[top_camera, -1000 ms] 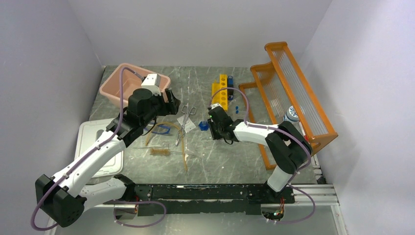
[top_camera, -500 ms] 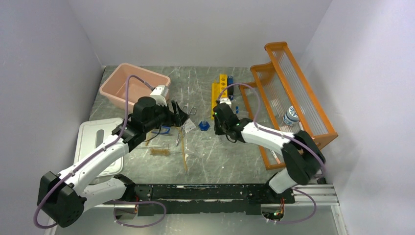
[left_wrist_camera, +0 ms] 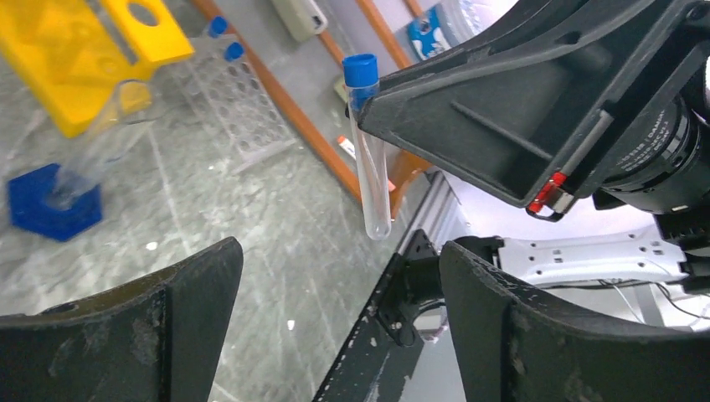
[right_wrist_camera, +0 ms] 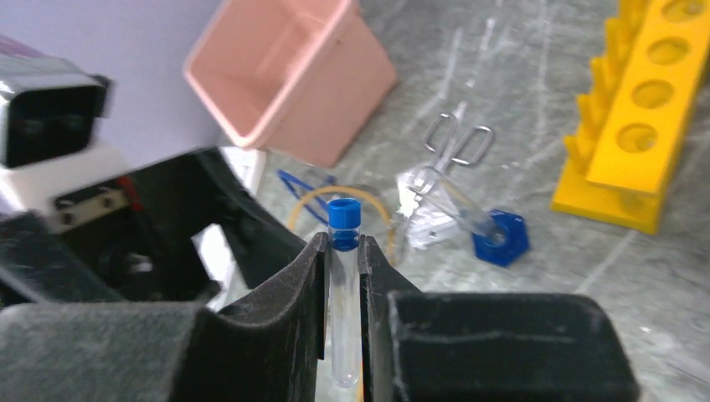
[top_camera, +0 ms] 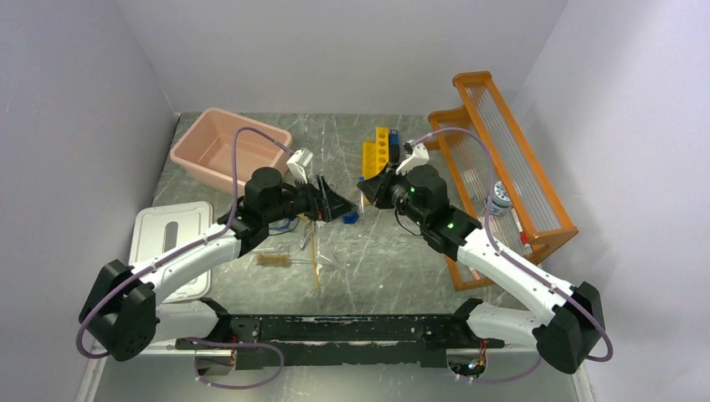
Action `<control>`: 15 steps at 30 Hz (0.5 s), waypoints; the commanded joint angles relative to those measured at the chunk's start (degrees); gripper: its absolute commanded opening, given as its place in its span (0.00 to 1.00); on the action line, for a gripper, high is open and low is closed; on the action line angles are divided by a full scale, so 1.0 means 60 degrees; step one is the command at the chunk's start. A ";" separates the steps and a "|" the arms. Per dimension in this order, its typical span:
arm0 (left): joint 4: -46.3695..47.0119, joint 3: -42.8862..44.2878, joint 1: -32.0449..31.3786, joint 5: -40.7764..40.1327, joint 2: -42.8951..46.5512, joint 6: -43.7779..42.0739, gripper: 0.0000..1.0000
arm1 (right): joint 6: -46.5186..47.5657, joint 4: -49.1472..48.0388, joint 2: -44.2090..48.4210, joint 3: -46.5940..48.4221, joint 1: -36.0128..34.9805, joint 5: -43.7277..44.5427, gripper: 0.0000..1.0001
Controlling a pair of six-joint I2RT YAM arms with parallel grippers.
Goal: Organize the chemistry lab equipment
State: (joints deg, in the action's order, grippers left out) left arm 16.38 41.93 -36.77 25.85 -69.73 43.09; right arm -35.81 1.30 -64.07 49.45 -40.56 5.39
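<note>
A clear glass tube (right_wrist_camera: 342,289) with a blue cap (right_wrist_camera: 343,219) stands upright between the fingers of my right gripper (right_wrist_camera: 342,244), which is shut on it above the middle of the table. From the left wrist view the same tube (left_wrist_camera: 373,163) hangs from that gripper's tip. My left gripper (left_wrist_camera: 335,268) is open and empty, pointing at the tube from a short way off (top_camera: 339,205). Scissors (right_wrist_camera: 456,142), a clear packet (right_wrist_camera: 423,219), a blue hex-based tube (right_wrist_camera: 501,239), amber tubing (top_camera: 316,260), a brush (top_camera: 275,260) and blue goggles (top_camera: 285,224) lie on the table.
A yellow tube rack (top_camera: 378,155) stands behind the grippers. The pink tub (top_camera: 226,146) sits at the back left, its white lid (top_camera: 167,243) near the left edge. The orange shelf rack (top_camera: 502,167) fills the right side.
My right gripper closed on the tube and lifted it away from the table. My left gripper swung right from the pink tub to face it and opened wider.
</note>
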 commanded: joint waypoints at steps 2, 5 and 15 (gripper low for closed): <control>0.1875 -0.0070 -0.0372 0.0712 -0.0486 0.0936 0.82 | -0.0956 -0.0936 0.0336 -0.0134 0.0036 -0.0841 0.18; 0.2147 0.0111 -0.0492 0.0740 -0.0808 0.1274 0.67 | -0.0961 -0.0976 0.0323 -0.0118 0.0036 -0.1114 0.18; 0.1857 0.0493 -0.0785 0.0547 -0.1169 0.0943 0.15 | -0.0823 -0.0620 0.0526 -0.0184 0.0065 -0.1105 0.18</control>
State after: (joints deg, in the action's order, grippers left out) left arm 26.83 42.76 -41.06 29.17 -76.84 51.33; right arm -41.04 -2.50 -62.70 48.14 -40.38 -0.60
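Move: The blue-capped tube, upright in the right hand's fingers, is about 6 cm to the right of the open left hand, level fore-and-aft, its middle about 1 cm higher. On the table some 20 cm below, the blue hexagonal base is 6 cm ahead and 5 right, the yellow rack 17 ahead and 12 right, the clear rack 8 ahead and 19 right. From the right hand, the tube's middle is about 2 cm straight below. The left fingers close from wide open around the tube's lower end and pinch it below the right hand's grip, as the left hand goes about 4 cm right and slightly back, rolling some 10 degrees. The right hand keeps hold near the cap and brings the tube to meet it, a couple of centimetres left, back and up, sinking slightly at the end. ##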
